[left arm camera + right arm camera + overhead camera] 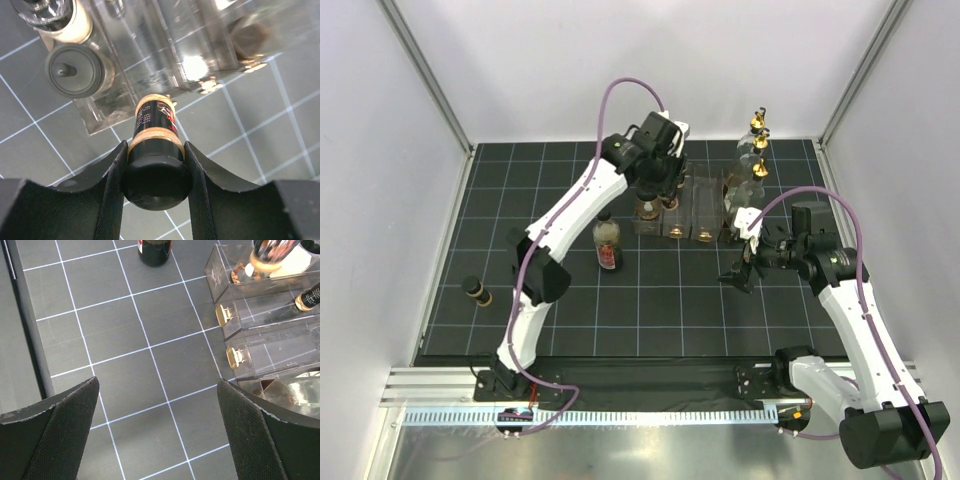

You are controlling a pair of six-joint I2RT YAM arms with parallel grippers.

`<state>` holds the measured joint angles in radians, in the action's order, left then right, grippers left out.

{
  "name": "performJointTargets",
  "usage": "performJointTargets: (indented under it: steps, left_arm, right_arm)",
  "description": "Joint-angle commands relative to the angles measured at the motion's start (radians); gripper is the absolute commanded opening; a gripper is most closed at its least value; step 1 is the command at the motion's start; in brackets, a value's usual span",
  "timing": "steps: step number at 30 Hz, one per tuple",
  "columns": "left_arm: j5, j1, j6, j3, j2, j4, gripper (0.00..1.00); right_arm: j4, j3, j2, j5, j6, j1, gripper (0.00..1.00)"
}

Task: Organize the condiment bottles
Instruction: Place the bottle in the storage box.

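My left gripper [155, 150] is shut on the black cap of a short brown condiment bottle [154, 122], which hangs at the edge of the clear rack [150, 55]. From above, that gripper [648, 195] sits over the rack's left end [685, 210]. A grey-capped bottle [75, 70] stands in a rack compartment beside it. A red-labelled bottle [608, 243] stands upright on the mat, and a small brown bottle [476, 291] stands at the far left. Tall clear bottles with gold spouts [757, 145] stand behind the rack's right end. My right gripper [157, 384] is open over bare mat.
The black gridded mat [650, 300] ends at grey walls on the left, back and right. In the right wrist view the rack's gold-latched front [227, 315] is just right of the open fingers, and the red-labelled bottle [155, 250] stands ahead.
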<state>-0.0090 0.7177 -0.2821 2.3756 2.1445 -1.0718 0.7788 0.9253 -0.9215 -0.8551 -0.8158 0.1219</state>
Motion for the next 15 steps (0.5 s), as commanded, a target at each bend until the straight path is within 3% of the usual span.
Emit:
performJointTargets:
  steps: [1,15]
  left_arm:
    - [-0.062,0.003,0.031,0.062,0.026,0.058,0.0]
    - [-0.085,0.011,0.072,0.085,0.153,0.167,0.01]
  right_arm:
    - [-0.021,0.01,0.006,-0.01,-0.019,-0.005,1.0]
    - [-0.012,0.009,0.0,-0.022,-0.026,-0.004,1.0]
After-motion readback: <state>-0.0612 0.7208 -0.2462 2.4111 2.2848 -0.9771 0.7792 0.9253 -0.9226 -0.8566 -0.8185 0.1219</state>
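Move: The spice bottle is already in the left gripper, held by its cap. The free front half of the box's second compartment lies about 5 cm ahead of this hand, 4 cm right and 14 cm below. The front jar is some 5 cm ahead and 3 cm left, the rear jar about 12 ahead and 3 left; the stored spice bottle sits roughly 14 ahead and 5 right. From the right hand, that free half is about 21 cm forward and 14 left. Lower the left gripper about 5 cm towards the front half of the second compartment, quickly at first and then easing off, while carrying it some 3.5 cm forward and a little to the right, past the front jar. Keep the grip on the spice bottle's cap and its slant, base leading down, forward and right. ##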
